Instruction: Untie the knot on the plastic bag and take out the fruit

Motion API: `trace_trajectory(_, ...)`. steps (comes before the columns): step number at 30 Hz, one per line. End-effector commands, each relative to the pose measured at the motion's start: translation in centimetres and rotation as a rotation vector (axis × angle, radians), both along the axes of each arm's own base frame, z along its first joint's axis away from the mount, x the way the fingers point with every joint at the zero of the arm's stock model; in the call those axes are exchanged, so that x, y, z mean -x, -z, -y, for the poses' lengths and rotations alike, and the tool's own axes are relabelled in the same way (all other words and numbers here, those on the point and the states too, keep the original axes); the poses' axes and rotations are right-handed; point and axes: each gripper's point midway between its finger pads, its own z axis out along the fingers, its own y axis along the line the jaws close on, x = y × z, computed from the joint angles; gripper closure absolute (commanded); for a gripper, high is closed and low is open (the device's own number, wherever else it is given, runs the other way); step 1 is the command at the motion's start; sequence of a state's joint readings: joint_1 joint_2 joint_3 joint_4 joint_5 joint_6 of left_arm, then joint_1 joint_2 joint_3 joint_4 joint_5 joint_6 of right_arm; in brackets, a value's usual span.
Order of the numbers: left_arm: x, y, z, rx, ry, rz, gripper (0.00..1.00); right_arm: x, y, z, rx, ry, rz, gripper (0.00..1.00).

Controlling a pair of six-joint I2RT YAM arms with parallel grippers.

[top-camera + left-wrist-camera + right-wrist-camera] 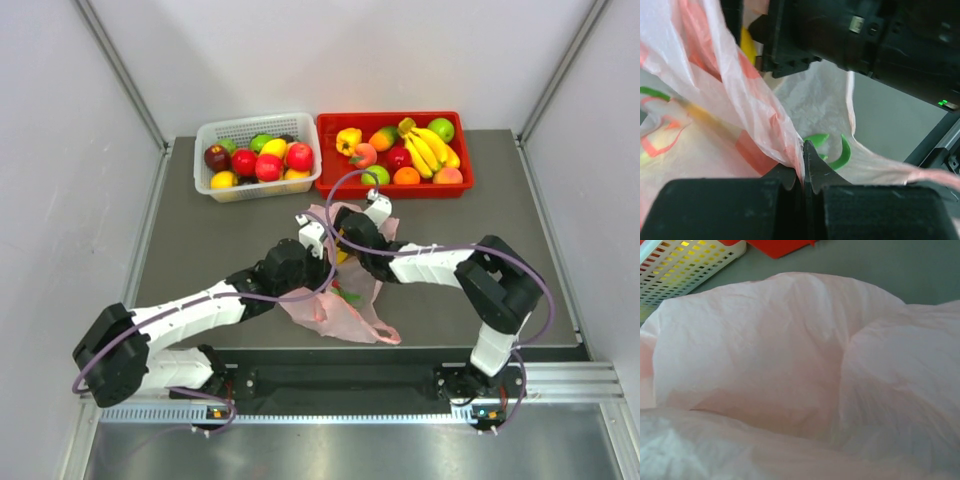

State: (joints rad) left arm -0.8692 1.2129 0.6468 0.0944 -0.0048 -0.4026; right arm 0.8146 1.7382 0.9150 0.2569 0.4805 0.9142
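Note:
The pink plastic bag lies crumpled at the middle of the table, between both arms. My left gripper is shut on a fold of the bag's thin film, its jaws pressed together on the plastic. Green tips of a fruit and a bit of yellow fruit show through the bag's mouth. My right gripper reaches into the bag from the right. Its view is filled by pink plastic, which hides its fingers. I cannot make out the knot.
A white basket of fruit and a red tray of fruit stand side by side at the back of the table. One loop handle of the bag trails toward the table's near edge. The right arm's black body hangs close above my left gripper.

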Motion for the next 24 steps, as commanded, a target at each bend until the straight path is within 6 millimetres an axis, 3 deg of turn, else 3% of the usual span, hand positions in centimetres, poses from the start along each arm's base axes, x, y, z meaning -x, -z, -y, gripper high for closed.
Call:
trace_trajectory(1,0.7,-1.2,0.7,0.054,0.038,0.009,1.00,-1.7,-0.7,-0.8,-0.021,0.010,-0.011,0.19)
trace_trajectory(3,0.8,-1.1,0.5,0.049,0.032,0.012,1.00,-1.5,0.5,-0.5,0.003,-0.005,-0.037,0.31)
trace_trajectory(10,1.0,-0.9,-0.4,0.044,0.017,0.023,1.00,0.3,2.6,1.0,0.114,-0.081,-0.079,0.47)
trace_trajectory(11,1.1,-0.9,-0.5,0.043,0.017,0.022,1.00,0.6,2.9,1.4,0.134,-0.089,-0.088,0.53)
trace_trajectory(17,0.8,-1.1,-1.3,0.025,-0.019,0.039,1.00,1.1,2.1,4.4,0.227,-0.076,-0.069,0.83)
trace_trajectory(24,0.5,-1.2,-1.6,0.013,-0.034,0.043,1.00,1.6,0.5,7.6,0.268,-0.076,-0.051,0.97)
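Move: The bananas in the open bag lie between and just behind the right hand's open fingers, their middle about 4 cm back, level left to right and some 2 cm lower. From that hand the green chillies lie about 16 cm back, straight behind and 5 cm lower; the red tray's middle is some 18 cm ahead, 13 cm to the right and 4 cm lower. From the left hand, still gripping the bag's edge, the bananas are about 9 cm ahead, 5 cm right and 7 cm down. The bananas are taken by the right hand: it sinks about 1.5 cm while its wide-open fingers close most of the way and pinch them, then it draws them some 5 cm to the right and slightly back, rolling about 10 degrees. The left hand keeps its pinch on the bag and eases about 1.5 cm left, lifting a little at the end. ##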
